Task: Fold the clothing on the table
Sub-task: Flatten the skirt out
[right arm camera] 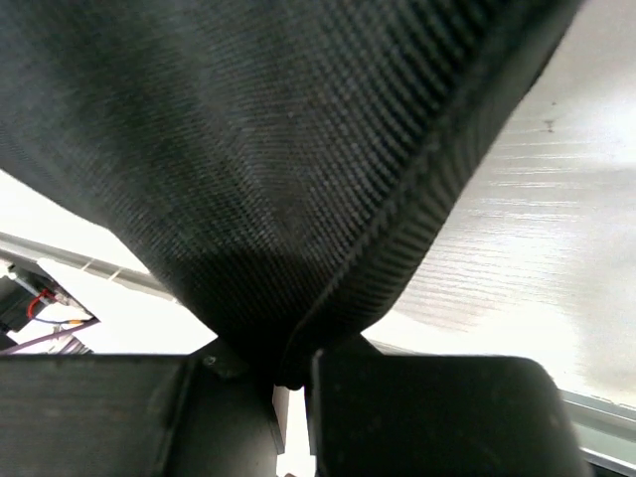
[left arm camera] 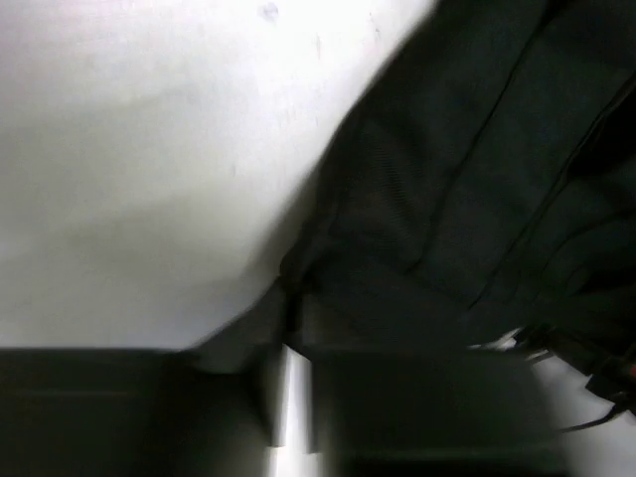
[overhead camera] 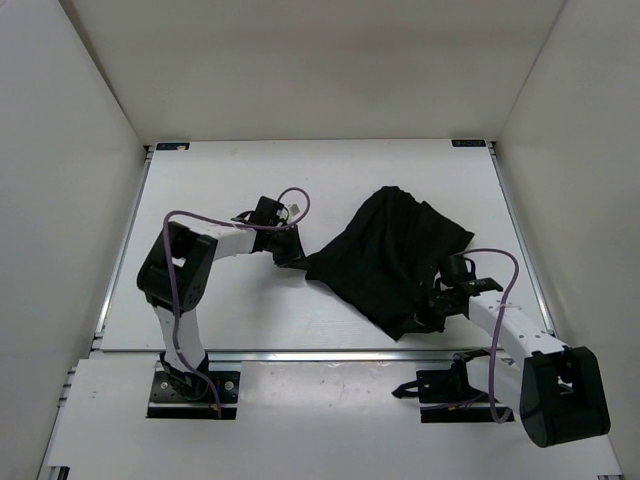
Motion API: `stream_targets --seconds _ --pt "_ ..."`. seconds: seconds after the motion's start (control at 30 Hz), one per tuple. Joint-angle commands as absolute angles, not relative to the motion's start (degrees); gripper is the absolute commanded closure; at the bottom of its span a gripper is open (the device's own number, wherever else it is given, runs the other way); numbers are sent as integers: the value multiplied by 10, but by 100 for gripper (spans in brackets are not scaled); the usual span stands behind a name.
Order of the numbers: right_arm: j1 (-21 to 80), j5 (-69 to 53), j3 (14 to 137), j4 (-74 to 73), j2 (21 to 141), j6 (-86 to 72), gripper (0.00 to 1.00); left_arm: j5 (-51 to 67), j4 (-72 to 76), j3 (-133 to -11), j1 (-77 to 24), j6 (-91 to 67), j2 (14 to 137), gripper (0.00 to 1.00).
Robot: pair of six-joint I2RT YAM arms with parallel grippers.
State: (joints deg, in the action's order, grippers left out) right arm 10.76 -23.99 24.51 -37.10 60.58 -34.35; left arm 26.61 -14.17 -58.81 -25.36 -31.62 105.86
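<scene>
The black clothing point(overhead camera: 390, 255) lies bunched on the right half of the white table point(overhead camera: 250, 190), with long creases across it. My left gripper point(overhead camera: 288, 255) is at its left corner. In the left wrist view that corner of the clothing point(left arm camera: 467, 179) runs down into the narrow gap of the gripper point(left arm camera: 293, 348), which is shut on it; the picture is blurred. My right gripper point(overhead camera: 437, 303) is at the near right edge. In the right wrist view a ribbed hem of the clothing point(right arm camera: 248, 149) is pinched in the gripper point(right arm camera: 293, 373) and lifted off the table.
A silver rail point(overhead camera: 300, 355) runs along the table's near edge, just behind the arm bases. White walls point(overhead camera: 60, 200) close in the left, right and far sides. Bare tabletop point(overhead camera: 330, 170) lies beyond and to the left of the garment.
</scene>
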Motion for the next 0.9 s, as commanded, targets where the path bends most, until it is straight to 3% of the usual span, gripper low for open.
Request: stream_targets --seconds 0.0,0.1,0.27,0.4,0.6,0.87 --pt "91 -266 275 -367 582 -316 100 322 -64 -626 -252 -356 1083 100" --pt "53 -302 351 -393 577 -285 100 311 -110 -690 -227 -342 1056 100" --pt "-56 -416 592 -414 591 -273 100 280 -215 -854 -153 -323 939 100" --pt "-67 -480 689 -376 595 -332 100 271 -252 -894 -126 -327 847 100" --pt "-76 -547 694 -244 537 -469 100 214 -259 -843 -124 -332 701 100" --pt "25 -541 650 -93 615 -540 100 238 -252 -799 -110 -336 716 100"
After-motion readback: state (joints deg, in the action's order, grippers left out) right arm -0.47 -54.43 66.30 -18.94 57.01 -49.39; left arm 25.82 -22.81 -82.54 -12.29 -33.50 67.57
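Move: The black skirt's left corner lies between the left hand's half-open fingers, about 1 cm below them. The skirt's middle is about 21 cm to that hand's right and level with it, and its far corner about 19 cm ahead and 19 cm right. The right hand already grips the near corner; from it the skirt's middle lies some 15 cm ahead and 6 cm left, the right corner about 22 cm ahead and 14 cm right. The skirt's left corner is pinched as the left fingers shut on it, then both hands swing the skirt quickly up off the table, the left by some 40 cm, the right, keeping its grip, by about 36 cm. Both reach forward on the way and draw part of that back, fingers tilting up by roughly 50 degrees; the left also moves leftward and dips slightly at the end. ##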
